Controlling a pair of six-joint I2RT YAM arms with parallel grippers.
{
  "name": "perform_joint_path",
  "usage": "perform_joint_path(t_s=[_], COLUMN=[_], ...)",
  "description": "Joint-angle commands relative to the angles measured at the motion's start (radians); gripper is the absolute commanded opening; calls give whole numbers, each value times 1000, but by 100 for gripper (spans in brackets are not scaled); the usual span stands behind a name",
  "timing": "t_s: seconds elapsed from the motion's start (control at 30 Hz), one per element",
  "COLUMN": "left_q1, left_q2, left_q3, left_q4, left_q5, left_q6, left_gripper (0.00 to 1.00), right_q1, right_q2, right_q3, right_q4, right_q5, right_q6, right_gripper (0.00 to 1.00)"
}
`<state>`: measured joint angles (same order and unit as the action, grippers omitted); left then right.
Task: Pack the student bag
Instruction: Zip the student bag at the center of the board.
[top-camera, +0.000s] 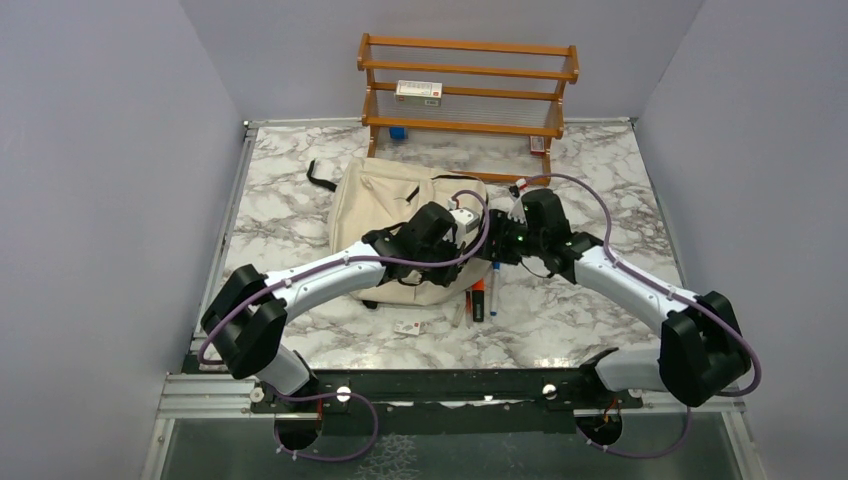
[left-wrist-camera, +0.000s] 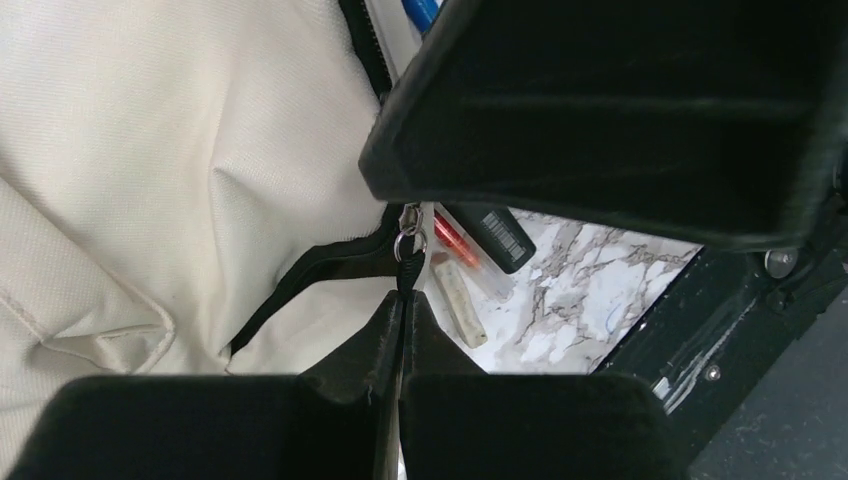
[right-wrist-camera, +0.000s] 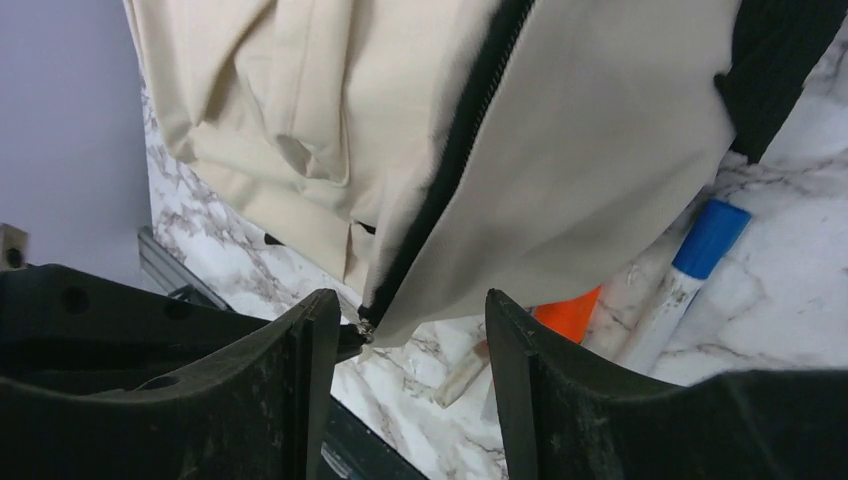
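The student bag (top-camera: 385, 215), cream fabric with black zippers, lies in the middle of the marble table. My left gripper (left-wrist-camera: 405, 300) is shut on the black pull tab of the bag's zipper (left-wrist-camera: 410, 262), at the bag's right side (top-camera: 465, 228). The zipper's metal ring (left-wrist-camera: 410, 243) shows just past the fingertips. My right gripper (right-wrist-camera: 410, 325) stands open right beside it (top-camera: 515, 215). The lifted corner of the bag (right-wrist-camera: 560, 180), with the end of the zipper track (right-wrist-camera: 440, 190), hangs just above the gap between its fingers without being held.
An orange marker (top-camera: 478, 298), a blue-capped pen (top-camera: 494, 275) and a pale stick (right-wrist-camera: 462, 375) lie on the table under the bag's right edge. A small white card (top-camera: 407, 327) is near the front. A wooden shelf (top-camera: 468, 85) with a white box (top-camera: 418, 92) stands at the back.
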<state>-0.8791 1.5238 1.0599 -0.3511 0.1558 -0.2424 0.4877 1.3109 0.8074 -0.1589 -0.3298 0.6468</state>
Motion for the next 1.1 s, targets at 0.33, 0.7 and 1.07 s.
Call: perform_joint_path(t_s=[0.33,0.7,1.07], left_q1=[11,111,120], left_q2=[12,31,27], left_q3=[41,122,23], left_q4=[34,-85,-190], left_q5=[73,119,136], left_q6=[46,121,95], left_gripper=[0,0,0], right_q1=[0,0,-1], right_q2=[-9,-87,-131], right_q3=[-67,-93,-99], right_q4=[108,35,32], right_q5=[-18,173,271], right_q6=[74,3,-23], right_gripper=[6,0,1])
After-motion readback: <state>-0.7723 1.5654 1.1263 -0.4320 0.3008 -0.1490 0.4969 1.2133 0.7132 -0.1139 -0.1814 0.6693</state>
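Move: My right hand, still open, has the bag's zipped edge almost between its fingers, about 1 cm back, 1 cm left and 2 cm below; the slider is some 5 cm back and 5 cm left of my right hand. The orange marker lies about 8 cm back, 1 cm left, and the blue marker 6 cm back, 3 cm right, both 12 cm below. My left hand already grips the zip pull; the zip's far corner is about 4 cm ahead, 5 cm left and slightly lower. I dip my right hand about 1.5 cm and shut it on the zipped edge just behind the slider, then draw it some 3 cm to the right, rising a little and turning slightly clockwise. My left hand keeps its pinch on the pull, arcs up and forward about 3 cm, then sinks back and left towards the zip's far corner. ##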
